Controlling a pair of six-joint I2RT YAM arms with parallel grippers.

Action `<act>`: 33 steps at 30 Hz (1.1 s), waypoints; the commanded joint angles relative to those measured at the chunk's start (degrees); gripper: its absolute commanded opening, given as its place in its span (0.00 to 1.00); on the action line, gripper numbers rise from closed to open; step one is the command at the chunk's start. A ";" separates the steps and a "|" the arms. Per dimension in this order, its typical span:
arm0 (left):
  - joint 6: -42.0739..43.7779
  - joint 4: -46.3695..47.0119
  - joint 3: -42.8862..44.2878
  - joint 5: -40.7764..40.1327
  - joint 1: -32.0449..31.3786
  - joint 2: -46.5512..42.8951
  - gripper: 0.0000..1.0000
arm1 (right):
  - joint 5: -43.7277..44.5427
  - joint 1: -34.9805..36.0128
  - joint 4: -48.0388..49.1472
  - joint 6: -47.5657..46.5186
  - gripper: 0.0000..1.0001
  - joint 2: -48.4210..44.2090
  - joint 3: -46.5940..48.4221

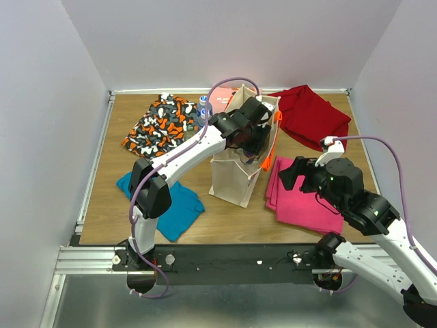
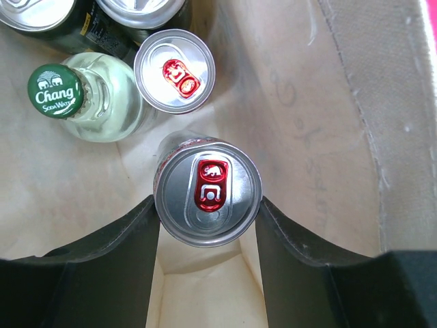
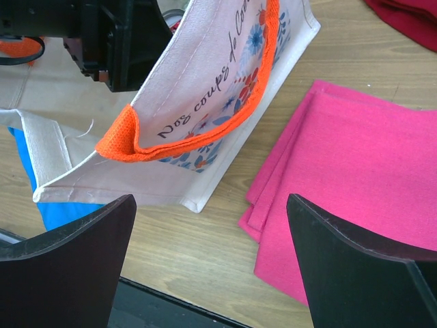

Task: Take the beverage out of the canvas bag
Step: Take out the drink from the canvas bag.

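The beige canvas bag [image 1: 232, 181] with orange handles [image 3: 198, 140] stands upright mid-table. My left gripper [image 2: 207, 205] reaches down inside it and is shut on a beverage, a silver can with a red tab [image 2: 207, 188]; both black fingers [image 2: 130, 253] press its sides. In the top view the left wrist [image 1: 246, 126] fills the bag's mouth, hiding the fingers and can. Deeper in the bag are another red-tab can [image 2: 174, 70], a green-capped Chang bottle [image 2: 56, 91] and more can tops [image 2: 140, 10]. My right gripper [image 3: 212, 205] hovers open to the right of the bag, holding nothing.
A folded pink cloth [image 1: 307, 198] lies right of the bag under the right arm. A red cloth [image 1: 311, 113] lies at the back right, a patterned orange-black cloth [image 1: 160, 126] at the back left, and a teal cloth [image 1: 171, 201] at the front left. White walls enclose the table.
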 commanded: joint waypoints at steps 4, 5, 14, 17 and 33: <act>0.93 -0.52 4.28 0.41 -0.38 -4.34 0.00 | 0.86 -0.07 0.83 0.18 1.00 -0.49 -0.55; 1.02 -0.87 5.24 0.67 -0.46 -4.16 0.00 | 0.95 -0.07 0.83 0.18 1.00 -0.49 -0.46; 1.55 -3.86 8.68 2.35 -0.46 -5.13 0.00 | 0.60 -0.07 1.18 -0.08 1.00 -0.40 -0.64; 1.46 -3.69 8.59 2.17 -0.38 -5.48 0.00 | 0.42 -0.15 1.36 -0.26 1.00 -0.32 -0.72; 0.41 -1.14 4.90 1.12 0.06 -7.85 0.00 | 0.24 -0.07 1.62 -0.43 1.00 -0.05 -0.81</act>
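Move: The left gripper already holds the slim drink can, lifted inside the canvas bag. The middle of the bag's opening lies about 8 cm ahead and 5 above it. A second slim can stands 6 ahead and 3 right, the glass bottle 8 ahead and 3 left, both lower. Outside, the nearer water bottle is roughly 12 ahead and 17 left. From the right hand the opening's middle is some 20 cm ahead and 15 left, about level. Keep the left fingers closed on the slim can and raise it nearly straight up towards the bag's opening, about 5.5 cm, quickest in the first half and then easing to a stop. Hold the wrist's slant almost unchanged, and let the can rise clear above the cans and glass bottle left on the bag's floor. ##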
